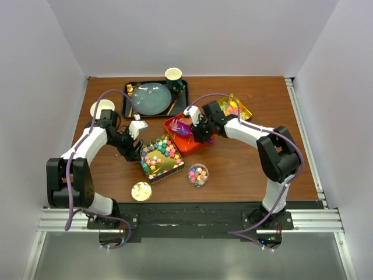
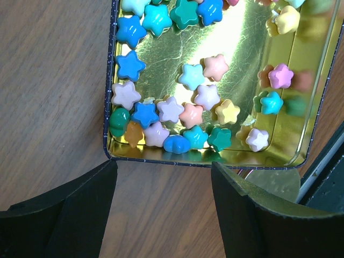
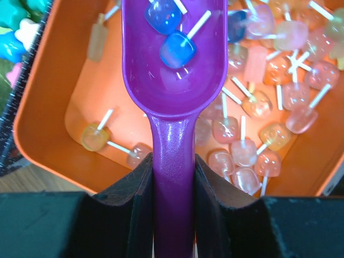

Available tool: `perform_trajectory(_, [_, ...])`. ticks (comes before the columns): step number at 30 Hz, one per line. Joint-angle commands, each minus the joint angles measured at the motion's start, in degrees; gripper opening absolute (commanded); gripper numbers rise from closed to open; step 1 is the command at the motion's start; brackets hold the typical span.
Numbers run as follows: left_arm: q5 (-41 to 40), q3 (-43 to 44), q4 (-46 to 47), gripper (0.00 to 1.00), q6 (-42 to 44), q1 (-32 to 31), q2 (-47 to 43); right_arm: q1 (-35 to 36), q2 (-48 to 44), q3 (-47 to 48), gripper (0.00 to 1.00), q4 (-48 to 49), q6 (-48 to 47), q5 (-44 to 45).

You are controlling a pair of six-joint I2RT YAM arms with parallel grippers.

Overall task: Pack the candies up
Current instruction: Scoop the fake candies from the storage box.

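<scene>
My right gripper (image 3: 173,183) is shut on the handle of the purple scoop (image 3: 173,64), which holds two blue cube candies on sticks (image 3: 177,49) above the orange tray (image 3: 37,107). Several pink and orange stick candies (image 3: 244,153) lie in that tray (image 1: 175,140). My left gripper (image 2: 164,209) is open and empty over bare wood, just short of the gold tin's near rim (image 2: 204,163). The tin (image 1: 147,175) holds many pastel and bright star candies (image 2: 161,115). A small round clear tub of mixed candies (image 1: 198,174) stands to the right of it.
A round tub of pale yellow candies stands near the front edge, left of the clear tub. A black tray (image 1: 127,108) with a blue-grey plate (image 1: 150,97) and a green cup (image 1: 173,77) stands at the back. A white cup (image 1: 102,108) is far left, a yellow tray (image 1: 239,108) back right.
</scene>
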Motion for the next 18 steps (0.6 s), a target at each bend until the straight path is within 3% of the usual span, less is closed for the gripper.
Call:
perform_trajectory(1, [1.7, 2.8, 0.3, 0.75, 0.2, -0.3, 0.7, -1.5, -4.8, -2.9, 0.0, 5.8, 1.4, -2.8])
perform_trajectory(8, [-0.8, 5.5, -3.0, 0.78, -0.4, -0.3, 2.0, -1.9, -11.8, -10.5, 0.0, 15.3, 2.8, -6.1])
perform_trajectory(13, [-1.8, 9.2, -5.2, 0.79, -1.1, -0.3, 3.2, -3.2, -25.5, -17.0, 0.0, 18.1, 3.0, -7.0])
perform_trajectory(15, [-1.0, 9.4, -4.1, 0.79, -1.8, -0.3, 4.0, -3.2, -24.6, -19.2, 0.0, 21.0, 4.2, -7.4])
perform_trajectory(18, [-0.1, 11.4, -3.1, 0.79, -3.5, -0.3, 6.1, -3.8, -25.8, -18.1, 0.0, 16.0, 2.4, -7.9])
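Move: My right hand grips the scoop, its blade down among candies in the orange box, whose middle is about 5 cm to the left, 1 ahead and 4 below. The round clear storage box stands some 16 cm back, 2 left and 5 below; the star tray is about 9 cm back and 17 left. From my left hand the storage box lies roughly 26 cm right, 8 back, 5 below. With my right hand I keep hold of the purple scoop's handle, slide it a little to the right, then lift it steeply out of the orange box, about 10 cm up, drawing some 3 cm back, while the wrist tips the blade end up by around 20 degrees. My open left hand eases a couple of centimetres forward and slightly up beside the star tray. ##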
